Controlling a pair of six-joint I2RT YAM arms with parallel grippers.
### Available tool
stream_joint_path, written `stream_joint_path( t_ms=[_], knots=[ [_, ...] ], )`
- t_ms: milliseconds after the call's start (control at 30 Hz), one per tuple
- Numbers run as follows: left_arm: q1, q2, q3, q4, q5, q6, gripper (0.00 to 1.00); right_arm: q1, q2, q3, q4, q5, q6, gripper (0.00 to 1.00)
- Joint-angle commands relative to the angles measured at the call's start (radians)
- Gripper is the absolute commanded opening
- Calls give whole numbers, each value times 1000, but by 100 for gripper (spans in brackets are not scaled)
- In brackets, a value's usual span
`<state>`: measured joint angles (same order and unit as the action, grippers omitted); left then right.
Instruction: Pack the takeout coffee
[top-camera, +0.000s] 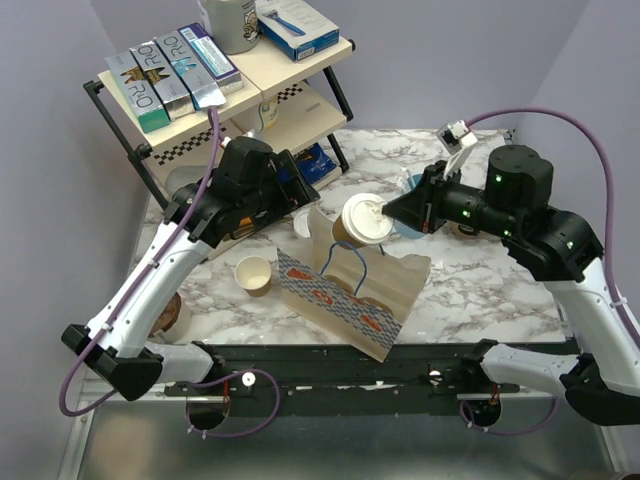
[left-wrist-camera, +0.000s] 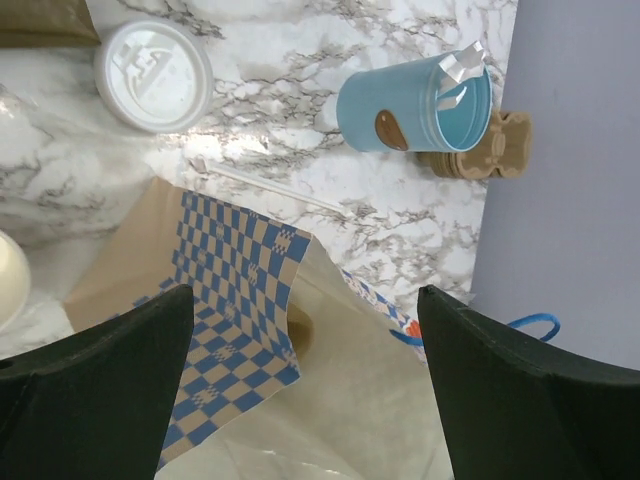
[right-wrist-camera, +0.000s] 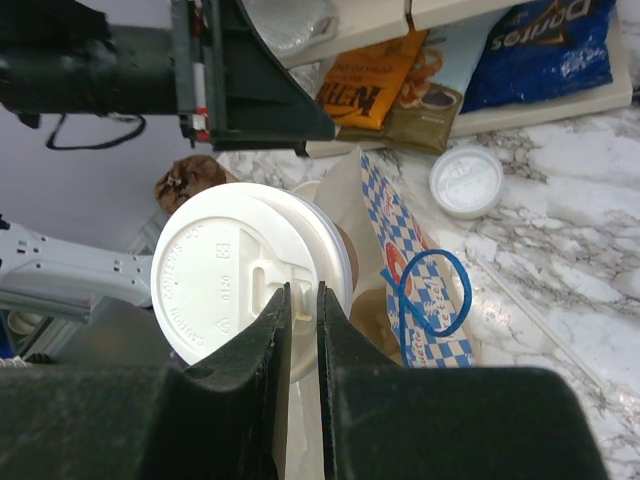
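The takeout coffee (top-camera: 363, 222), a tan paper cup under a white lid (right-wrist-camera: 225, 275), hangs tilted above the mouth of the paper bag (top-camera: 350, 288). My right gripper (top-camera: 384, 213) is shut on the lid's edge, its fingers (right-wrist-camera: 275, 340) pinching the raised rim. The bag (left-wrist-camera: 235, 285) has a blue-checked outside and a blue cord handle (right-wrist-camera: 432, 293). My left gripper (top-camera: 303, 192) is at the bag's upper left edge. In the left wrist view that gripper (left-wrist-camera: 305, 375) is open wide over the bag's opening, with nothing between its fingers.
A lidless tan cup (top-camera: 253, 274) stands left of the bag. A light-blue cup (left-wrist-camera: 412, 102) and a loose white lid (left-wrist-camera: 153, 75) sit behind the bag, with a thin straw (left-wrist-camera: 270, 185) between them. A shelf rack (top-camera: 200, 130) with boxes and snack bags fills the back left.
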<state>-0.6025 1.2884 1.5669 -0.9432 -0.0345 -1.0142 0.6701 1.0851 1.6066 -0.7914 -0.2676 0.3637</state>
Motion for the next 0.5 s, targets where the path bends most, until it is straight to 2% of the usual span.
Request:
stream_joint_path(
  t_ms=[0,200,467],
  knots=[
    [-2,-41,4,-45,-34,180,99,43,35,3,-57,71,-3,1],
    [-11,-92,-129,47,116,265,99,62,42,-53,-68,131,40,1],
    [-22,-150,-220,81,103,351,99,155,107,-36,-132,241,89,1]
  ],
)
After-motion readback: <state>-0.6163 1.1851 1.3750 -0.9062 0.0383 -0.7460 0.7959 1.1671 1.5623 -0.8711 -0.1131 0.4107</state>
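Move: The open bag, where the coffee cup held in the right gripper is going, has its middle about 30 cm below the right hand, 7 cm to its left and 2 cm back. From the left hand the bag lies some 9 cm back, 10 cm to the right and 20 cm below. The empty cup stands about 17 cm left of the bag and 4 cm farther out; the white lid lies about 10 cm left of the bag and 16 cm farther out. Lower the right gripper about 6 cm, easing some 2 cm left, to take the coffee cup down towards the bag's mouth, keeping the pinch on its lid and tipping the fingers roughly 10 degrees further down. Meanwhile bring the wide-open left gripper down and back towards the bag's left side, turning it clockwise. ##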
